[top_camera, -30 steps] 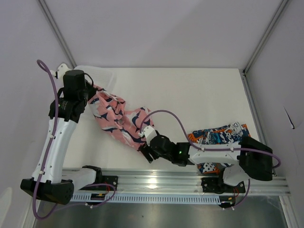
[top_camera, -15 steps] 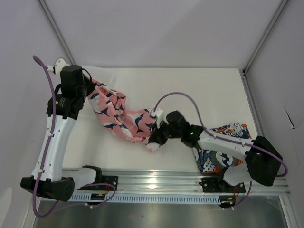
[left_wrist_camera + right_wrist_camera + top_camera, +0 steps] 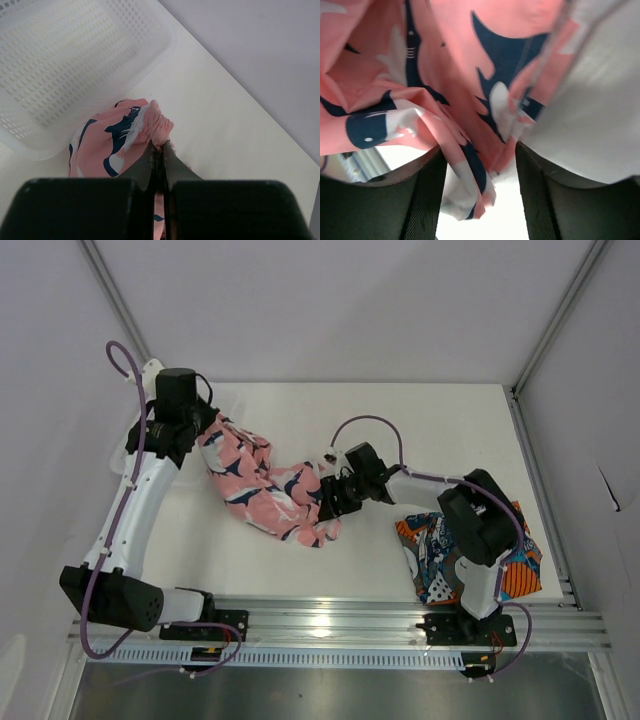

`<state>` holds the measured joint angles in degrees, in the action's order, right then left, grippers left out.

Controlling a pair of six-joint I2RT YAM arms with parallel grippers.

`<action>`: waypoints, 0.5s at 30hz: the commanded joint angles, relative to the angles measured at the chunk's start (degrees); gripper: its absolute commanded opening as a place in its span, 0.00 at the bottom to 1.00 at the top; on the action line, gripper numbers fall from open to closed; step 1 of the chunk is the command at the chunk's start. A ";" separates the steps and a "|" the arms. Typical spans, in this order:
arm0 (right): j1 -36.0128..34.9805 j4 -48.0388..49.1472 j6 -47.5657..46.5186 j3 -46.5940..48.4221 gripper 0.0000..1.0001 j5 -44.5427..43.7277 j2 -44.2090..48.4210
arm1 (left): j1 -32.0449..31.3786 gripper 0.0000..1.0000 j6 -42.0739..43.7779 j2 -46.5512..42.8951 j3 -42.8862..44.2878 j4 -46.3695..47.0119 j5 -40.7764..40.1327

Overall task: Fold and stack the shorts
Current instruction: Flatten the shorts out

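Note:
The pink shorts (image 3: pixel 262 490) with navy-and-white shapes lie bunched left of centre on the white table. My left gripper (image 3: pixel 205 436) is shut on their gathered pink edge (image 3: pixel 159 131) at the far left end, and the cloth hangs down from the fingertips. My right gripper (image 3: pixel 326 504) is at the shorts' right end. Its jaws stand apart with loose pink folds (image 3: pixel 470 125) hanging between the fingers (image 3: pixel 427 200). The printed blue, orange and white shorts (image 3: pixel 440 552) lie crumpled at the near right, partly under the right arm.
A white mesh basket (image 3: pixel 65 60) sits at the far left corner, just beyond the left gripper. The right arm (image 3: pixel 480 520) and its purple cable arch over the printed shorts. A metal rail (image 3: pixel 330 625) runs along the near edge.
The left gripper carried its end of the pink shorts to the right. The right gripper moved from the near edge to the shorts' right end, closed there, and now its jaws have parted.

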<state>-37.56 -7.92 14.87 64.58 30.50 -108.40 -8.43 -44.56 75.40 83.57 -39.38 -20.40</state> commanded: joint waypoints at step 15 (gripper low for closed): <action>-6.55 1.15 -0.12 -15.79 0.61 -16.88 29.03 | 0.69 0.00 0.26 5.03 6.96 0.18 -4.21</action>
<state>-43.18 -7.75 13.76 50.30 13.15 -80.66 -8.34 -44.53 80.73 87.48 -39.99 -23.00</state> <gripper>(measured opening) 0.612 0.015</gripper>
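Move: The right hand, its fingers already parted around the pink shorts' loose end, has that end's near corner about 4 cm back, level sideways and some 3 cm below; the folded patterned shorts lie roughly 32 cm to the right and 8 cm back of the hand. The left hand holds the far end high; from it the loose corner is about 15 cm back, 23 cm right and 30 cm down, and the white basket's middle about 8 cm ahead, 15 cm left and 26 cm below. The right hand backs off rightward from the pink shorts' loose end and then mostly lifts, rising about 8 cm in all while going some 4 cm right and, late on, 3 cm back, its fingers staying open and its fingertips swinging about 20 degrees forward. The left hand keeps its pinch on the raised end and eases about 2 cm forward beside the basket, barely sinking. ##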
